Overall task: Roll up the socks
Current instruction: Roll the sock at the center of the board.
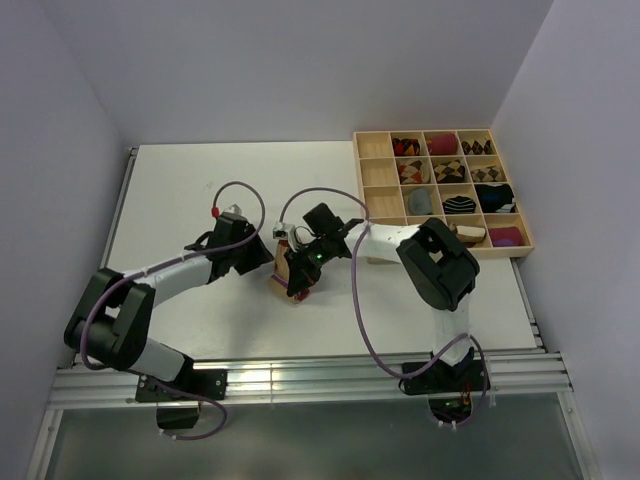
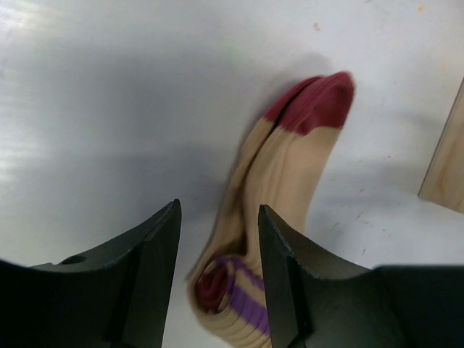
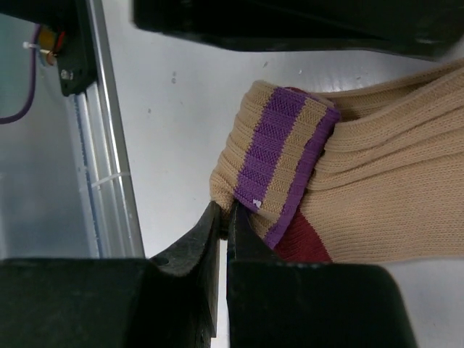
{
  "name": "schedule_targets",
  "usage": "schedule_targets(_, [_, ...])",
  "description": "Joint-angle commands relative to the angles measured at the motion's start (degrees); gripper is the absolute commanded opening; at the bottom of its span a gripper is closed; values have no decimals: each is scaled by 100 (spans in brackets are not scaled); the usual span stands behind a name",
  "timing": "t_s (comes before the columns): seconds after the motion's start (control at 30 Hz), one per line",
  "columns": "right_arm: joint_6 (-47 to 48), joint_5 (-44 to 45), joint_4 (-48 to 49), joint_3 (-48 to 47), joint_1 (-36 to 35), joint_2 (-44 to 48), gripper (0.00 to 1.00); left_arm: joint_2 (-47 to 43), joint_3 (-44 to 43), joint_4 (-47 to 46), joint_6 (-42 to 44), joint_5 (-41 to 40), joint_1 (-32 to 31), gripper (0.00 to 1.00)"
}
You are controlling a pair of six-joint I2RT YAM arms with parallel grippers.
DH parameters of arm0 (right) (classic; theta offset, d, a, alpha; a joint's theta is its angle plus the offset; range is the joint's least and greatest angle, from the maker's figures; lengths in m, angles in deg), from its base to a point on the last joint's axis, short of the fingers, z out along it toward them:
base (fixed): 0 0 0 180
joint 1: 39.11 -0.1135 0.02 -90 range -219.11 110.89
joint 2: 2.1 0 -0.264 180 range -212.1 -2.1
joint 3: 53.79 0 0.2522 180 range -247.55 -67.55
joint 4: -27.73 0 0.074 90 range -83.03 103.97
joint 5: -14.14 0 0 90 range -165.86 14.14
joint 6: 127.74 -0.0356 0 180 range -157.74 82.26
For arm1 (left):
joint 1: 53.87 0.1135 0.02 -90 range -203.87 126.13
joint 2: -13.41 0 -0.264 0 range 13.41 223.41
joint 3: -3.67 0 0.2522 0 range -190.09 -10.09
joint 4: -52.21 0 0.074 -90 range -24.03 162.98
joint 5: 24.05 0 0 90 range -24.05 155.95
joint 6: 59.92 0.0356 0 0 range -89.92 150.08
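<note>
One of the socks (image 2: 290,159), beige with a dark-red toe and a purple-striped cuff (image 3: 283,159), lies on the white table between the two arms (image 1: 286,286). Its cuff end is curled into a loose roll. My left gripper (image 2: 219,217) stands part open just to the left of the sock; the roll touches neither finger (image 2: 279,254). My right gripper (image 3: 226,215) is shut, its tips pinching the edge of the cuff. In the top view the two grippers (image 1: 268,256) (image 1: 300,268) are close together at the sock. No other loose sock shows.
A wooden compartment tray (image 1: 380,190) stands at the back right with several rolled sock bundles in it; its corner (image 2: 446,167) shows in the left wrist view. The aluminium rail (image 3: 109,145) runs along the table's near edge. Cables loop above both arms.
</note>
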Motion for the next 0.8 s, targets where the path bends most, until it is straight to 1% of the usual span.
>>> schedule_targets(0.0, [110,-475,-309,-226,64,-143,0,349,-503,-375,247,263,-21,51])
schedule_targets(0.17, [145,-757,-441,-384,126,-319,0,632,-617,-655,248,395,-56,48])
schedule_targets(0.3, [40,-889,-537,-551,258,-608,0,912,-670,-647,274,386,-100,46])
schedule_targets(0.4, [5,-950,-678,-735,320,-785,0,1088,-723,-638,300,369,-126,42])
schedule_targets(0.47, [-162,-1003,-626,-797,398,-882,0,1159,-758,-647,326,316,-153,29])
schedule_targets(0.53, [-381,-994,-486,-806,451,-934,0,1256,-811,-612,361,246,-170,22])
schedule_targets(0.63, [-452,-1021,-625,-963,530,-1048,0,1352,-916,-603,502,176,-206,19])
schedule_targets(0.77, [-637,-950,-740,-1236,627,-1277,0,1467,-1092,-682,809,70,-311,18])
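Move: The sock lies under and to the right of the open left hand. The spot it goes for, the left edge just short of the maroon far end, is about 3 cm ahead, 4 right and 3 below; the middle of that maroon end is some 6 ahead, 6 right. The striped cuff fold lies roughly 5 back, 3 right. For the right hand, already pinching that cuff, the same edge is about 10 cm ahead, 3 left and slightly below. The left fingers close from about half open onto the sock's left edge, just short of its maroon far end, and pinch it. To get there the hand goes some 5 cm forward and right, first level, then sinking about 2 cm as it shuts. The right hand keeps its pinch on the cuff, rolls forward about 15 degrees around its fingers and, late on, eases some 2 cm forward. ##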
